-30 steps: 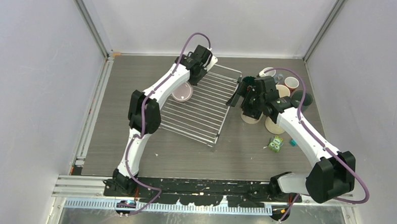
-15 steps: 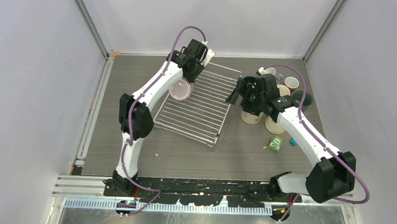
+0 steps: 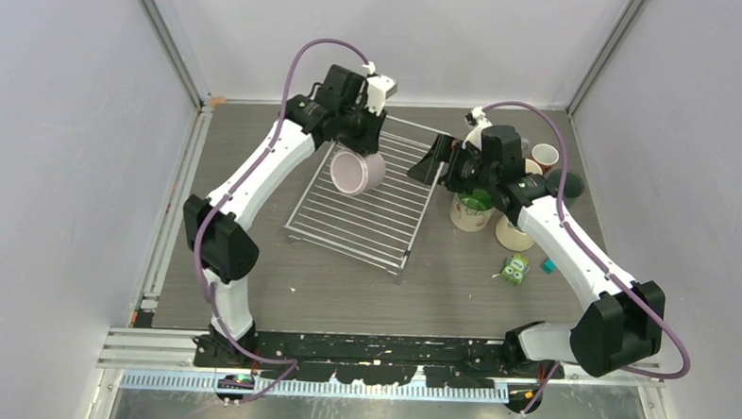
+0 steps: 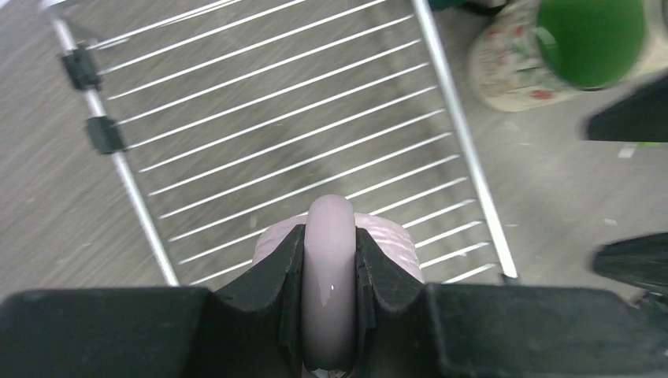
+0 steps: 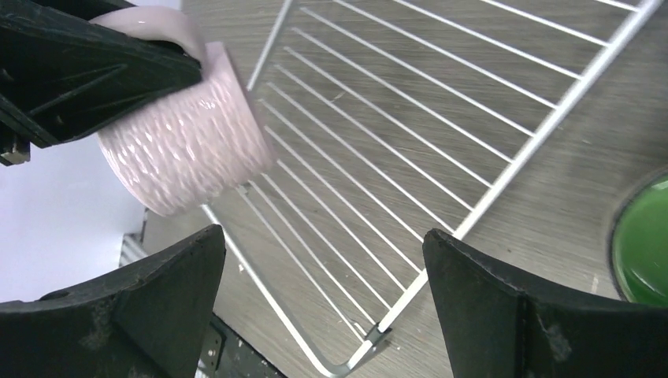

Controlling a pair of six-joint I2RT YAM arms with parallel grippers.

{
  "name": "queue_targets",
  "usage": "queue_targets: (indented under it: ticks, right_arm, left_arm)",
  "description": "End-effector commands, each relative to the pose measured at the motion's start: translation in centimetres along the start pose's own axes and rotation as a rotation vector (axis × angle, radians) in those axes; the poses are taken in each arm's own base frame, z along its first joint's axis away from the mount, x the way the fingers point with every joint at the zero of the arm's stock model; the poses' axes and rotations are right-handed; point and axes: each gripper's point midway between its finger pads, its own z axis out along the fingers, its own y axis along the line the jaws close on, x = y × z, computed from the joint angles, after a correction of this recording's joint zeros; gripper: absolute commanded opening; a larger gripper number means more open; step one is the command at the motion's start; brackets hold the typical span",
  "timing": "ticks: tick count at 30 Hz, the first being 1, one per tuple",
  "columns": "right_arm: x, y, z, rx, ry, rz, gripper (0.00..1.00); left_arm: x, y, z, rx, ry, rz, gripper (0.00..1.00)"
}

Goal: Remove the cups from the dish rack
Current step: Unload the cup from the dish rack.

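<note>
A mauve textured cup (image 3: 356, 172) hangs tipped on its side above the far part of the dish rack (image 3: 367, 223). My left gripper (image 3: 351, 144) is shut on its handle. In the left wrist view the handle (image 4: 329, 236) sits pinched between the jaws of that gripper (image 4: 329, 272), with the bare rack (image 4: 276, 118) below. My right gripper (image 3: 437, 165) stands open over the rack's right edge. Seen from the right wrist, its gripper (image 5: 323, 283) holds nothing, the mauve cup (image 5: 189, 142) is at upper left and the rack (image 5: 473, 118) lies beneath.
Other cups stand on the table right of the rack: a floral one with a green inside (image 3: 471, 210), a cream one (image 3: 513, 235), a salmon one (image 3: 544, 158) and a dark teal one (image 3: 568, 187). A small green toy (image 3: 515, 269) lies nearer the front.
The left arm has lifted the mauve cup off the rack and tipped it on its side. The right gripper has risen and swung left, away from the floral cup toward the rack's edge.
</note>
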Motion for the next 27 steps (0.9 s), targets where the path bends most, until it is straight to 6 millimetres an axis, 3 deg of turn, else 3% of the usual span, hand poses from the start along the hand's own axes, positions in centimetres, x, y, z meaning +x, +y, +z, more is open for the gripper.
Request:
queue_targets:
  ticks: [1, 8, 22, 27]
  right_arm:
    - [-2.5, 5.2, -1.3, -0.250, -0.057, -0.110, 1.00]
    - [-3.3, 8.9, -4.0, -0.448, -0.064, -0.096, 1.00]
    - [-1.9, 12.0, -7.7, -0.617, -0.016, -0.061, 1.00]
    - [-1.8, 13.9, -10.1, -0.720, -0.014, -0.062, 1.00]
  left_arm:
    - [-6.1, -5.0, -6.0, 0.246, -0.264, -0.054, 0.00]
    - [-7.5, -8.3, -9.1, 0.432, -0.351, -0.087, 0.00]
    - [-9.9, -12.2, -14.3, 0.717, -0.513, -0.106, 0.00]
    - [-9.8, -13.4, -15.6, 0.816, -0.543, -0.089, 0.00]
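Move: The pink cup is already pinched by its handle in the left hand, its body about 4 cm back, 2 cm left and 4 cm below those fingers. It is being taken to the open right gripper, about 14 cm right and 5 cm back. From the right hand the cup lies roughly 16 cm left, level and neither ahead nor back. The dish rack's middle is about 7 cm ahead, 13 cm left and 18 cm below it; the green-lined cup is some 10 cm right, 1 cm ahead and 16 cm below. The pink cup is carried up, back and to the right off over the rack, about 15 cm, the left fingers keeping their pinch on the handle while that wrist swings some 40 degrees from pointing down to nearly level, towards the right. The right hand, still wide open, comes to meet the cup: up about 10 cm, back and left, turning counter-clockwise with its left side rising, its fingers ending right at the cup. ##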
